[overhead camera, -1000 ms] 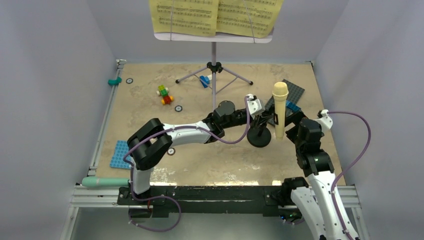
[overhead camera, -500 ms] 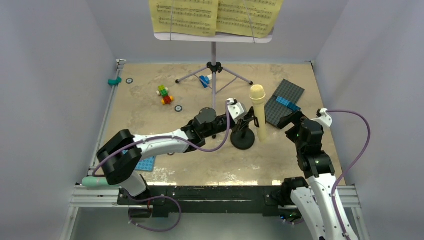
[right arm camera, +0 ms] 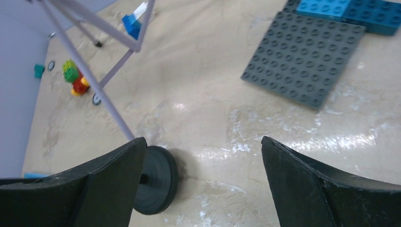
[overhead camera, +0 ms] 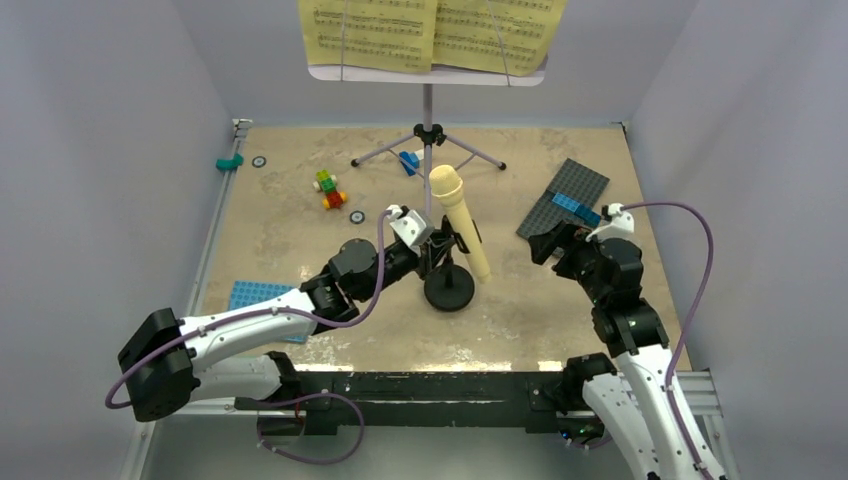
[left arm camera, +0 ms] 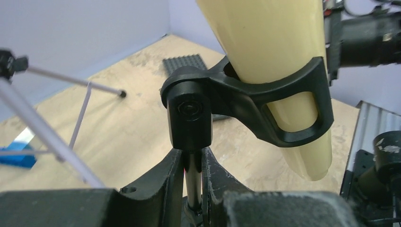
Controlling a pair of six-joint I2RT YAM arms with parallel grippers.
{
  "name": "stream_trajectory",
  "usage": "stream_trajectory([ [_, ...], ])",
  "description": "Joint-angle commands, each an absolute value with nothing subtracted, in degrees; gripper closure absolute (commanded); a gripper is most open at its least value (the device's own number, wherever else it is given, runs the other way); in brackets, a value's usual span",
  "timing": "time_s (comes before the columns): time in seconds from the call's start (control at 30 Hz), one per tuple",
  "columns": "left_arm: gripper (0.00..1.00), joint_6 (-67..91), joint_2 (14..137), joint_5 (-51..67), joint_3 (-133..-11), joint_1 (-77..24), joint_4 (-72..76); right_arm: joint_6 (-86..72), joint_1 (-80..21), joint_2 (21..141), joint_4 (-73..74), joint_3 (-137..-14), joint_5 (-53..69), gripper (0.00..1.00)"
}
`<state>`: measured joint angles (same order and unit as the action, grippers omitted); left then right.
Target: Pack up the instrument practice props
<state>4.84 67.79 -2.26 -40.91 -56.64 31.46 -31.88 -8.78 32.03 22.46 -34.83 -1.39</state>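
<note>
The cream microphone (overhead camera: 458,220) sits in the clip of the black round-base mic stand (overhead camera: 449,288) at mid-table and leans back to the left. My left gripper (overhead camera: 437,248) is shut on the stand's thin post just under the clip. The left wrist view shows the microphone (left arm camera: 269,42) in the clip (left arm camera: 246,101), with my left gripper (left arm camera: 193,165) pinching the post. My right gripper (overhead camera: 548,245) stands wide open to the right, holding nothing. The tall music stand (overhead camera: 428,135) is at the back, with yellow sheet-music pages (overhead camera: 380,30) on its pale desk (overhead camera: 425,72).
A grey baseplate (overhead camera: 565,195) carrying a blue brick (overhead camera: 574,205) lies at the right rear. A blue baseplate (overhead camera: 255,297) lies near the left arm. Colourful bricks (overhead camera: 328,190), a blue brick (overhead camera: 409,160) under the tripod and a teal piece (overhead camera: 230,162) sit towards the back left.
My left arm has pulled back to the left, bringing the mic stand and microphone from the right side to mid-table; the microphone now leans more. The right gripper has shifted slightly, still open.
</note>
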Motion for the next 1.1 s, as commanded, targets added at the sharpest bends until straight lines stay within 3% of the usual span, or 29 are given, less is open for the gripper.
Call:
stream_trajectory([
  [0.0, 1.0, 7.8, 62.8, -9.1, -38.4, -56.6, 33.4, -26.3, -14.1, 33.4, 18.5, -38.3, 4.2, 0.04],
  [0.13, 1.0, 9.8, 57.9, -11.3, -35.7, -56.6, 30.3, -25.0, -18.9, 32.8, 19.2, -38.9, 1.4, 0.05],
  [0.57, 1.0, 14.5, 46.4, -16.1, -34.1, -57.4, 14.4, -19.8, -25.8, 31.2, 17.0, -37.9, 10.7, 0.06],
  [0.9, 1.0, 18.3, 49.0, -23.3, -30.5, -58.7, 16.4, -15.9, -32.5, 28.0, 14.7, -37.3, 8.9, 0.08],
  [1.07, 1.0, 17.3, 53.8, -27.3, -34.9, -61.8, 13.5, -15.4, -34.3, 29.1, 16.2, -37.5, 6.0, 0.08],
])
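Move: The microphone's middle stands some 17 cm to the right hand's left, about 2 cm back and 11 cm above it. The round stand base lies about 20 cm left, 4 cm ahead and 18 cm below that hand, and the grey baseplate 18 cm ahead, 7 cm right and 19 cm below. From the left hand, which holds the stand under its clip, the microphone's middle is about 5 cm right, 1 cm back and 9 cm up. The microphone stand, still pinched under its clip by the left hand, is carried about 8 cm left and 4 cm lower, that wrist tipping down and turning somewhat counter-clockwise. The right hand, empty and wide open, follows towards the microphone: some 12 cm left, drawing back and rising, while turning roughly 35 degrees counter-clockwise to face the shaft. ##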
